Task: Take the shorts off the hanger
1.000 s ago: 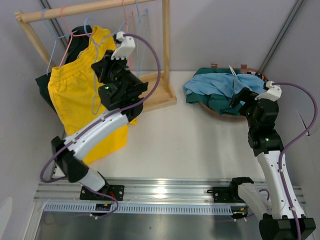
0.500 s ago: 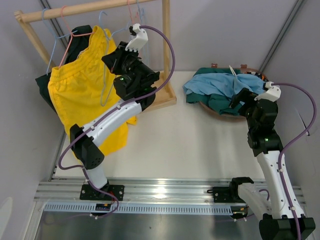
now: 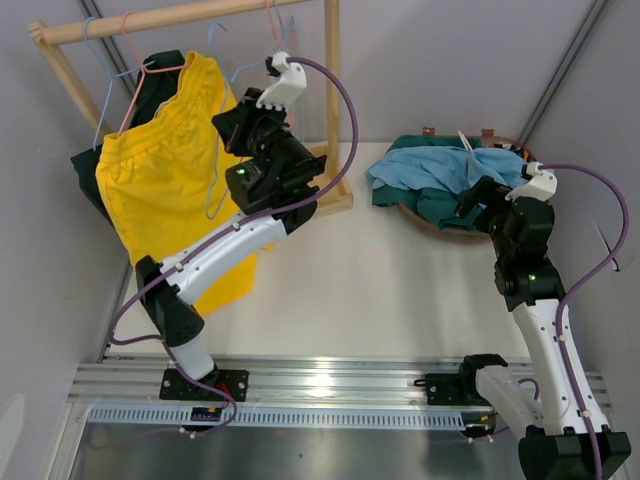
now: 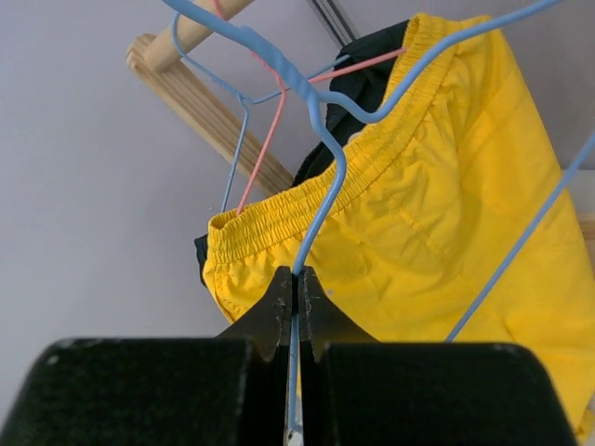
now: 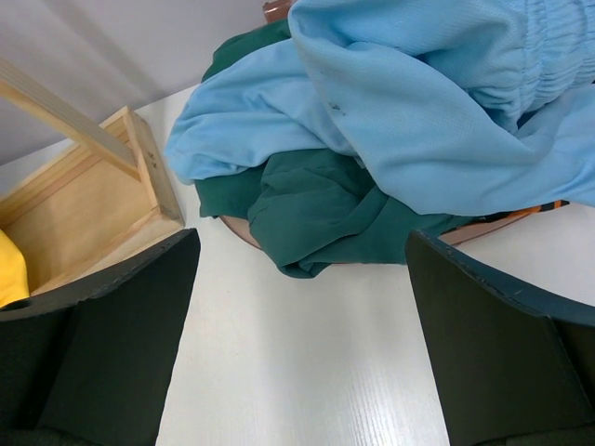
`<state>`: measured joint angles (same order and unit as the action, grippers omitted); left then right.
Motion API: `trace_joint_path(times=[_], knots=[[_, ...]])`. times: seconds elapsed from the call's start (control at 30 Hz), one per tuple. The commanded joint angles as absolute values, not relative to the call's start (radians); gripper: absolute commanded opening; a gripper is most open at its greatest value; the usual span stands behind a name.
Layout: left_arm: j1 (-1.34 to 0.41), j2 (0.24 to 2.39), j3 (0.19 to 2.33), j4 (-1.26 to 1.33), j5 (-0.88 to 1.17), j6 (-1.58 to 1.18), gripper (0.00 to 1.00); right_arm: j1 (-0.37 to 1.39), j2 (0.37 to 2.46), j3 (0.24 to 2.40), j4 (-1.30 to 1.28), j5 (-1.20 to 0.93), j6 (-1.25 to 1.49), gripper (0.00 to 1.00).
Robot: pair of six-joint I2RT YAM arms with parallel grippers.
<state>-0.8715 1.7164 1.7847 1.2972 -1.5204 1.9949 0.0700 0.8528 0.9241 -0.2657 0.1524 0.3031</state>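
Bright yellow shorts (image 3: 160, 190) hang from a pink hanger (image 3: 130, 92) on the wooden rack, with black shorts (image 3: 88, 172) behind them. In the left wrist view the yellow shorts (image 4: 437, 214) fill the background. My left gripper (image 4: 297, 279) is shut on the wire of a bare blue hanger (image 4: 279, 62), just right of the shorts and below the rail (image 3: 170, 18). From above, the left gripper (image 3: 228, 128) is high beside the rack post. My right gripper (image 5: 302, 237) is open and empty over the table, next to the basket.
A brown basket (image 3: 440, 222) at the back right holds light blue shorts (image 5: 390, 102) on top of teal green shorts (image 5: 325, 214). The rack's wooden base (image 3: 325, 190) and upright post (image 3: 331, 90) stand behind the left arm. More wire hangers hang from the rail.
My left arm has swung right with the blue hanger, away from the yellow shorts. The right arm has not moved.
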Motion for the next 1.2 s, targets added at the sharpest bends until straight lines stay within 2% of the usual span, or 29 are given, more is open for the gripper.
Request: trace_joint_path(times=[0.0,0.23,0.33,0.4,0.47,0.5,0.57,0.6,0.63,0.67,0.7,0.73,0.83,1.0,1.17], knots=[[-0.879,1.638,1.927,1.732,-1.658,2.163,0.0,0.083,0.844,0.98,-0.267,0.126,0.304,0.99],[-0.991,1.565,1.977,1.73,-1.62,1.861,0.0,0.098,0.827,0.986,-0.29,0.088,0.357,0.99],[-1.031,1.554,2.026,1.73,-1.574,1.836,0.0,0.12,0.819,1.002,-0.316,0.089,0.365,0.99],[-1.032,1.455,1.901,1.729,-1.571,1.711,0.0,0.129,0.812,1.009,-0.336,0.095,0.364,0.99],[-1.034,1.343,1.692,1.711,-1.548,1.428,0.0,0.141,0.801,1.012,-0.345,0.11,0.362,0.99],[-1.035,1.244,1.572,1.586,-1.534,1.325,0.0,0.143,0.795,1.012,-0.357,0.113,0.361,0.99],[-1.072,1.143,1.402,1.542,-1.493,1.05,0.0,0.147,0.781,1.012,-0.374,0.118,0.357,0.99],[-1.098,1.033,1.311,1.303,-1.409,0.937,0.0,0.149,0.778,1.009,-0.377,0.118,0.354,0.99],[-1.12,0.967,1.251,1.061,-1.347,0.527,0.0,0.15,0.773,1.008,-0.38,0.12,0.353,0.99],[-1.108,0.898,1.237,0.765,-1.237,0.236,0.0,0.153,0.77,1.006,-0.388,0.121,0.353,0.99],[-1.044,0.841,1.277,0.34,-0.954,-0.116,0.0,0.153,0.769,1.005,-0.391,0.121,0.354,0.99],[-0.928,0.86,1.337,0.202,-0.921,-0.194,0.0,0.155,0.769,1.005,-0.391,0.121,0.354,0.99],[-0.907,1.0,1.542,-0.076,-0.969,-0.115,0.0,0.16,0.755,1.005,-0.402,0.13,0.359,0.99],[-0.89,1.051,1.58,-0.227,-0.944,0.032,0.0,0.163,0.745,0.986,-0.403,0.144,0.356,0.99],[-0.844,1.094,1.591,-0.453,-0.989,0.063,0.0,0.164,0.745,0.973,-0.399,0.141,0.356,0.99]])
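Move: My left hand keeps its grip on the empty blue hanger. The rack's rod is about 14 cm ahead of it and 13 cm above; the yellow shorts hang some 12 cm ahead and 10 cm to its left, about 10 cm lower. The empty pink hangers are some 10 cm to its right, 12 cm ahead and a little higher. From my right hand the same stretch of rod is about 15 cm ahead, 45 cm left and 30 cm up. Keeping my left fingers shut on the blue hanger, I swing it back from the rod about 10 cm, left and up with one dip on the way, then come forward, right and down about halfway back. My wrist rolls left side down some 40 degrees, tips up and turns clockwise until the fingers point nearly straight ahead. My open right hand eases 3 cm back and left by the basket. ##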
